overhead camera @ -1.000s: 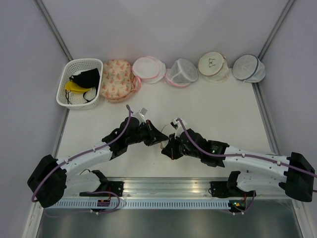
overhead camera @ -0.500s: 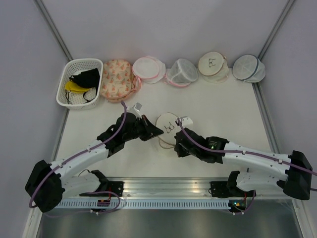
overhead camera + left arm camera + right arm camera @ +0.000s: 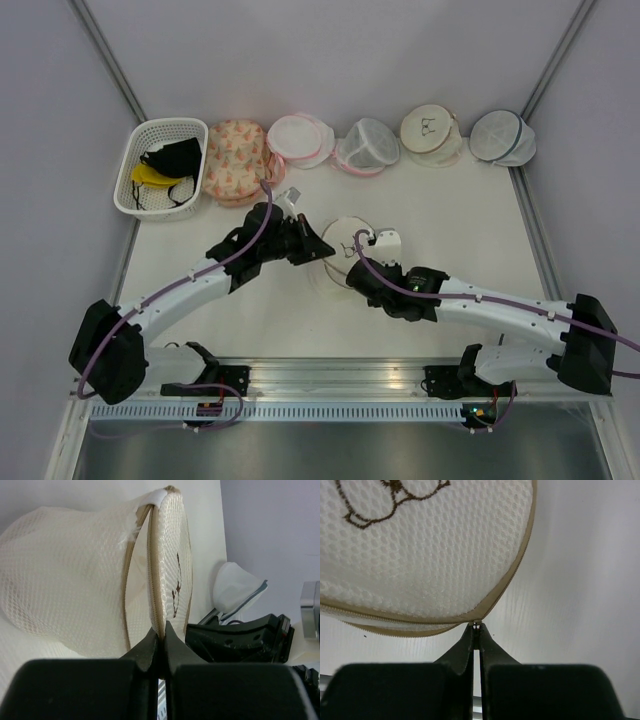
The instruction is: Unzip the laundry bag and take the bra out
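The laundry bag (image 3: 338,238), cream mesh with tan zip trim and a small dark mark on its flat face, is held between both grippers at mid-table. My left gripper (image 3: 320,252) is shut on the bag's tan trim (image 3: 159,615) and holds the bag (image 3: 65,580) on edge. My right gripper (image 3: 355,268) is shut on the small zip pull (image 3: 477,625) at the bag's (image 3: 430,555) lower rim. Left of the pull the two zip lines run apart, a short opened stretch. The bra is hidden.
Along the back wall stand a white basket (image 3: 128,165) holding black and yellow bras, a floral pouch (image 3: 235,160), two pink-trimmed pouches (image 3: 298,140) (image 3: 368,146), another cream pouch (image 3: 428,130) and a blue-trimmed pouch (image 3: 502,137). Grey walls close both sides.
Both arms have carried the bag away from the near edge, toward the back. The left gripper has closed fully on the trim. The bag now shows more between the grippers.
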`<state>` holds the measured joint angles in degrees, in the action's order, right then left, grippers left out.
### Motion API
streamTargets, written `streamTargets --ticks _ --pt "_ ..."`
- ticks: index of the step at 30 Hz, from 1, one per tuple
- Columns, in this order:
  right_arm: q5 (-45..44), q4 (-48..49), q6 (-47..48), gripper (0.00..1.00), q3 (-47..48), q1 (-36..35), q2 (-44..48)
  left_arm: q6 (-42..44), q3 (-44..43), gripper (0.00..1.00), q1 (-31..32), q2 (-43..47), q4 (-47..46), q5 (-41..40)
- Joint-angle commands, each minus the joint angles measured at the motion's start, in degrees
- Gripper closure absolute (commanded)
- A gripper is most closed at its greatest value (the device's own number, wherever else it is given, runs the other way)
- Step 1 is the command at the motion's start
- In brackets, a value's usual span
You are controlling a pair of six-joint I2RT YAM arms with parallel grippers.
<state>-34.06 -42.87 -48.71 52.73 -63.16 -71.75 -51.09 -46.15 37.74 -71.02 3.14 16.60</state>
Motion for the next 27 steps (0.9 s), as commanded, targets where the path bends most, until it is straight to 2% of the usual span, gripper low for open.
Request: streamTargets --ticks 1,3,5,6,7,9,12,18,23,27 --pt "1.09 0.06 3.87 0.99 -1.49 0.58 2.91 8.54 -7.01 0.98 -1.87 -3.93 -5.94 2.2" --pt "3.55 3.04 4.41 1.0 -2.8 0.58 4.33 9.43 -8.77 0.97 -2.66 -5.69 -8.4 3.08" --pt "4.62 5.33 4.67 1.0 -3.86 0.58 5.91 9.69 -11.41 0.67 -3.37 -7.98 -6.84 2.83" --pt "5.23 5.95 4.76 1.0 -4.12 0.58 6.35 9.61 -12.37 0.34 -3.46 -8.25 -5.44 0.74" --pt "6.19 6.57 4.94 1.0 -4.39 0.58 6.96 9.08 -12.65 0.27 -3.46 -8.08 -0.46 -1.03" --pt "7.08 8.24 5.29 1.0 -5.0 0.58 7.32 8.12 -11.6 0.22 -3.46 -6.94 3.7 -5.32" --pt "10.32 12.19 6.78 1.0 -6.15 0.58 7.85 4.44 -5.65 0.2 -3.37 -2.29 7.14 -6.84" --pt "19.82 23.88 8.63 1.0 -8.61 0.58 8.81 -5.4 6.31 0.19 -0.21 6.06 1.8 -1.15" --pt "26.93 33.27 8.37 0.99 -9.84 0.49 8.12 -10.17 8.8 0.19 5.32 6.25 -2.6 -0.86" --pt "32.21 37.94 8.28 0.99 -10.19 0.49 6.45 -11.22 8.54 0.19 7.0 3.8 -7.08 -0.96"
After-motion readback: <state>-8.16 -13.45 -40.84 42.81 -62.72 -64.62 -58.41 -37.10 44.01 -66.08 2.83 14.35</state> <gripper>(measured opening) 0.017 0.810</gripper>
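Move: The zip corner that the left hand goes for, pinched in the right fingers, is about 11 cm to its right, 2 cm back and 7 cm lower. From the left hand, the pink-rimmed mesh bag lies some 28 cm ahead and 8 cm right, and the white-and-pink bag 30 cm ahead and 8 cm left, both 16 cm lower. From the right hand, the zip edge in the still-shut left fingers is about 11 cm left, 2 cm ahead and 7 cm higher. Left hand opens, loops forward, then 10 cm back to the zip corner that right carries 9 cm left. ##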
